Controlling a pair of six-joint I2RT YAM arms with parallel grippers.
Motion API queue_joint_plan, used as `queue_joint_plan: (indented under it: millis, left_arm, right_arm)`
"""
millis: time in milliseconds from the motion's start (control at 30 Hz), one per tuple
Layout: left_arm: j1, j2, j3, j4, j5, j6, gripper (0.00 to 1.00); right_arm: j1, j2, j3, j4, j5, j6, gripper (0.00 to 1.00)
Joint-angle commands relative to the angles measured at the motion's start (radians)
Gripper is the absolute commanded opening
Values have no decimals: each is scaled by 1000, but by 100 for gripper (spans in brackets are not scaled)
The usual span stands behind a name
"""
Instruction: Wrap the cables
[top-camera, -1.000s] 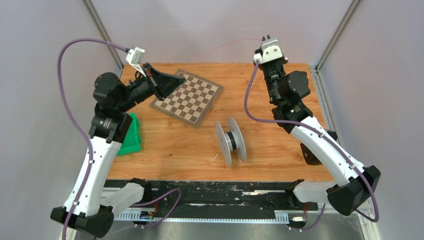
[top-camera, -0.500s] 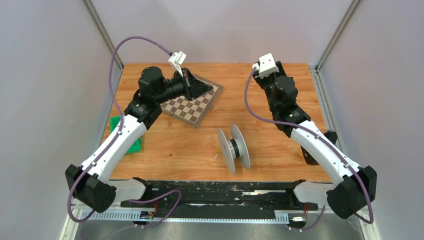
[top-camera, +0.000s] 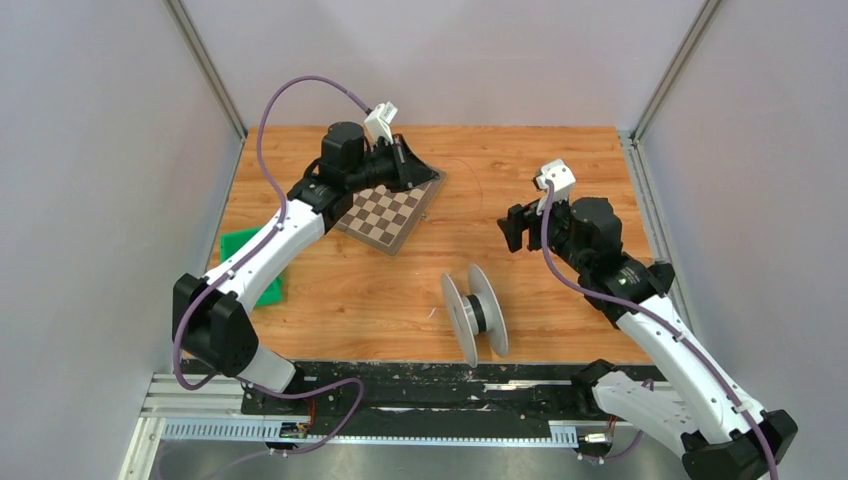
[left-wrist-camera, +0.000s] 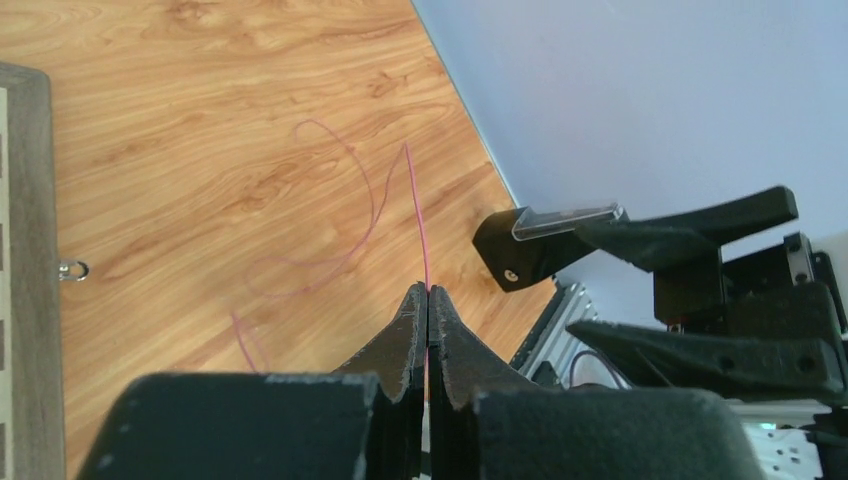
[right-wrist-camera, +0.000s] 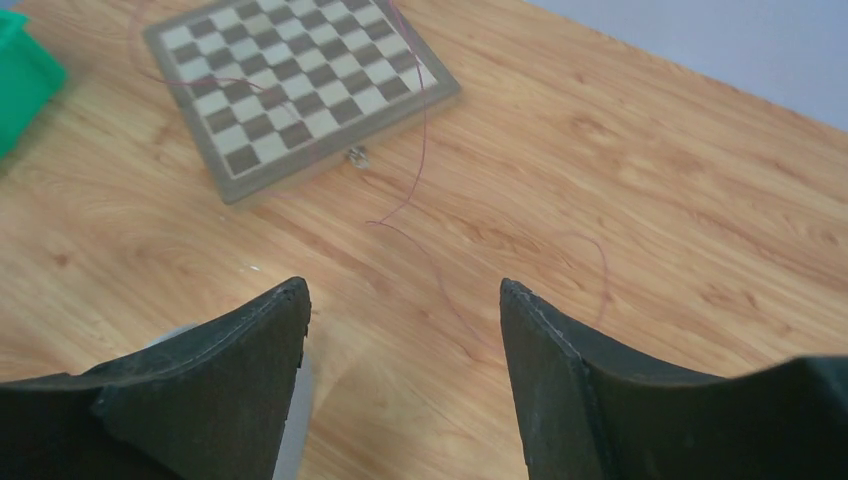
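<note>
A thin pink cable runs out of my left gripper, which is shut on it, and falls in loose loops on the wooden table. In the top view the left gripper hangs over the far corner of the chessboard. The grey spool stands on its flanges at the front edge of the table. My right gripper is open above and right of the spool, nothing between its fingers. In the right wrist view the right gripper looks down on the cable lying across the wood.
A green block lies at the table's left edge, beside the left arm. The chessboard sits at the back left with a small metal hook on its near side. Grey walls close in the back and both sides.
The right gripper has opened, let go of the cable and come down from the far edge towards the spool. The left arm swung right over the chessboard, still pinching the cable.
</note>
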Motion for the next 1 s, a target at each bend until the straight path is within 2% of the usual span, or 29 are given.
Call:
queue_joint_plan:
  millis: [0, 67, 200, 333, 500, 633, 967]
  left_arm:
    - [-5, 13, 80, 23, 7, -53, 0]
    - [-5, 18, 89, 22, 15, -62, 0]
    - [-6, 16, 88, 54, 50, -75, 0]
    - [-5, 13, 94, 49, 58, -80, 0]
    - [-5, -7, 75, 95, 88, -142, 0]
    - [-5, -30, 63, 138, 99, -188, 0]
    - [-6, -67, 52, 168, 107, -235, 0]
  right_arm:
    - [8, -33, -63, 182, -210, -48, 69]
    - [25, -28, -104, 293, -275, -89, 68]
    - [65, 27, -161, 520, -254, -97, 65]
    - [79, 123, -153, 623, -321, -93, 67]
    - [93, 244, -159, 766, -276, -135, 70]
    - [103, 315, -200, 907, -296, -135, 70]
    - [131, 490, -143, 1002, -179, -145, 67]
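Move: The cable hangs from the left hand's closed fingertips, its near stretch about 1 cm ahead, 3 cm right and 4 cm below them. From the open right hand that stretch is roughly 8 cm ahead and 9 cm left, near its height; the spool stands about 12 cm back, 4 cm left and 17 cm below, and the chessboard lies some 19 cm ahead, 24 cm left and 25 cm below. The open right hand goes about 13 cm left, forward and down, towards the cable the rising left hand holds. ##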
